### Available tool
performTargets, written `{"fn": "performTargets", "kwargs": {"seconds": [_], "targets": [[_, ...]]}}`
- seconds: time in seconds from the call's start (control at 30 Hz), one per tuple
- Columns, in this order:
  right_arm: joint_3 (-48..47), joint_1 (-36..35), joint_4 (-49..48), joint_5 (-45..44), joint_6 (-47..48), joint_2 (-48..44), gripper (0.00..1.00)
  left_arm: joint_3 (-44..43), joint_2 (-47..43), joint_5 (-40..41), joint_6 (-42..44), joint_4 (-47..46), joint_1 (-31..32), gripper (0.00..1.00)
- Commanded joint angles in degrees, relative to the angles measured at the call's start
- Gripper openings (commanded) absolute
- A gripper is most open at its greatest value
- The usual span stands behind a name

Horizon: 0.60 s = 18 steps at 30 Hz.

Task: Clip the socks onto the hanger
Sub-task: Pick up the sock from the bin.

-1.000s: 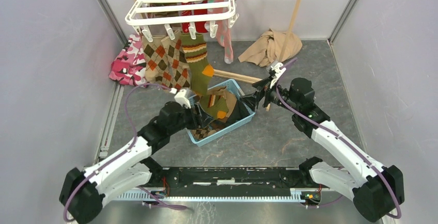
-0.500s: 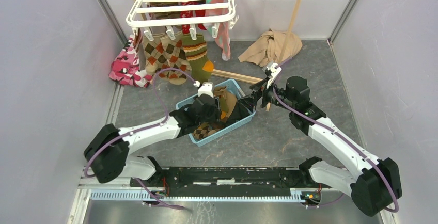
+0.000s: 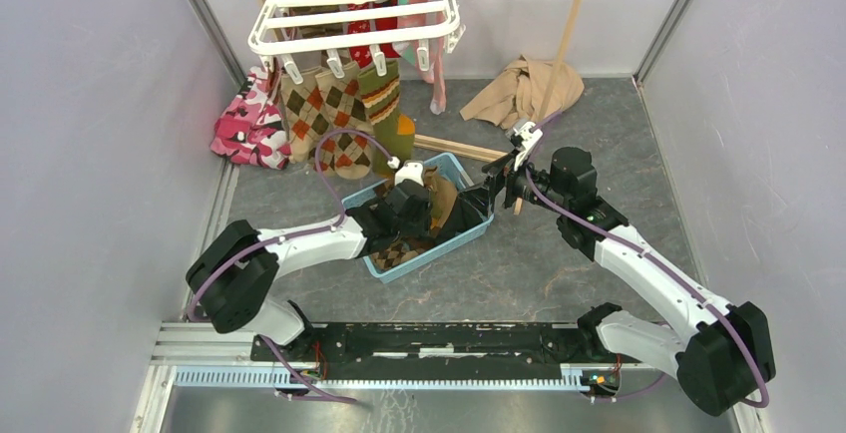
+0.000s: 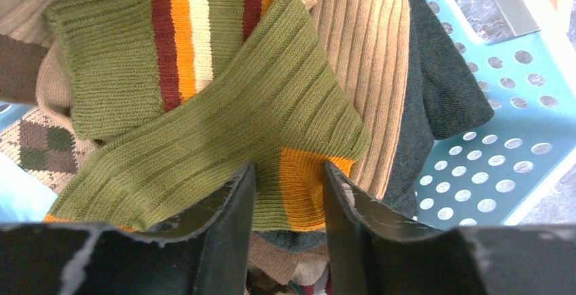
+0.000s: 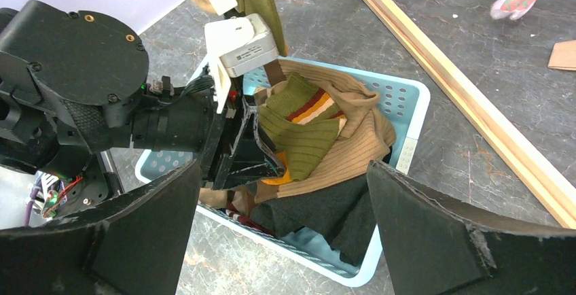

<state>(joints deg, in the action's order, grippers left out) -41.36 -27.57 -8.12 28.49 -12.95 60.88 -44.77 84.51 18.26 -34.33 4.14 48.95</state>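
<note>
The white hanger (image 3: 354,4) hangs at the back with argyle socks (image 3: 309,109), an olive striped sock (image 3: 382,94) and a pink one (image 3: 436,74) clipped to it. More socks lie piled in the blue basket (image 3: 469,238). My left gripper (image 3: 424,216) reaches down into that pile. In the left wrist view its jaws (image 4: 289,179) stand apart on either side of the orange heel of an olive green sock (image 4: 204,105), with fabric between them. My right gripper (image 3: 496,192) hovers wide open at the basket's right end (image 5: 407,152), holding nothing.
A pink camouflage garment (image 3: 244,124) lies at the back left. A beige cloth (image 3: 524,89) lies at the back right beside a wooden pole (image 3: 574,14). A wooden slat (image 5: 462,98) lies on the floor behind the basket.
My left arm swung right and dropped into the basket, and its jaws have narrowed around the olive sock's heel. The hanger and its socks swayed. The right arm barely moved.
</note>
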Motion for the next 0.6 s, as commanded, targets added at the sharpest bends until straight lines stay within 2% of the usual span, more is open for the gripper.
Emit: {"fn": "performTargets", "kwargs": {"seconds": [0.0,0.07,0.13,0.33,0.57], "targets": [[-0.12,0.27,-2.51,0.95,0.78,0.29,0.98,-2.75,2.13,-0.28,2.31,-1.16,0.16,0.39],[-0.29,0.24,-2.43,0.96,0.9,0.3,0.98,-3.48,2.13,-0.33,2.41,-0.43,0.16,0.25],[-0.38,0.26,-2.26,1.04,1.06,0.2,0.98,-4.53,1.06,-0.44,2.91,1.0,0.18,0.19],[-0.53,0.34,-2.14,1.08,1.26,0.53,0.98,-5.28,-6.8,-3.16,7.01,4.2,0.18,0.12],[-1.35,0.22,-3.47,2.39,-0.8,2.09,0.98,-1.25,-21.11,-7.85,18.36,6.02,0.18,0.09]]}}
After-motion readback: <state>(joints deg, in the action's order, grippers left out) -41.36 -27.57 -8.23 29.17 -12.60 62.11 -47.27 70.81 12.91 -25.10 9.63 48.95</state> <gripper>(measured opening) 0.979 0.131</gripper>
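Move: Inside the bin, the olive sock's orange patch is right between the left fingertips, about 1 cm ahead and 2 cm below. The tan sock lies some 6 cm ahead and 2 cm to the right, the dark sock about 6 cm to the right and 1 cm ahead, the argyle sock roughly 5 cm back and 7 cm to the left. From the right hand, the orange patch is about level ahead, 9 cm left and 19 cm below. Closing on the orange patch, the left fingers pinch the olive sock while the hand settles about half a centimetre deeper. The hand then lifts, slowly at first and quickly towards the end, about 9 cm from its lowest point, drawing back slightly as it tips the fingers up and turns some 10 degrees clockwise. ##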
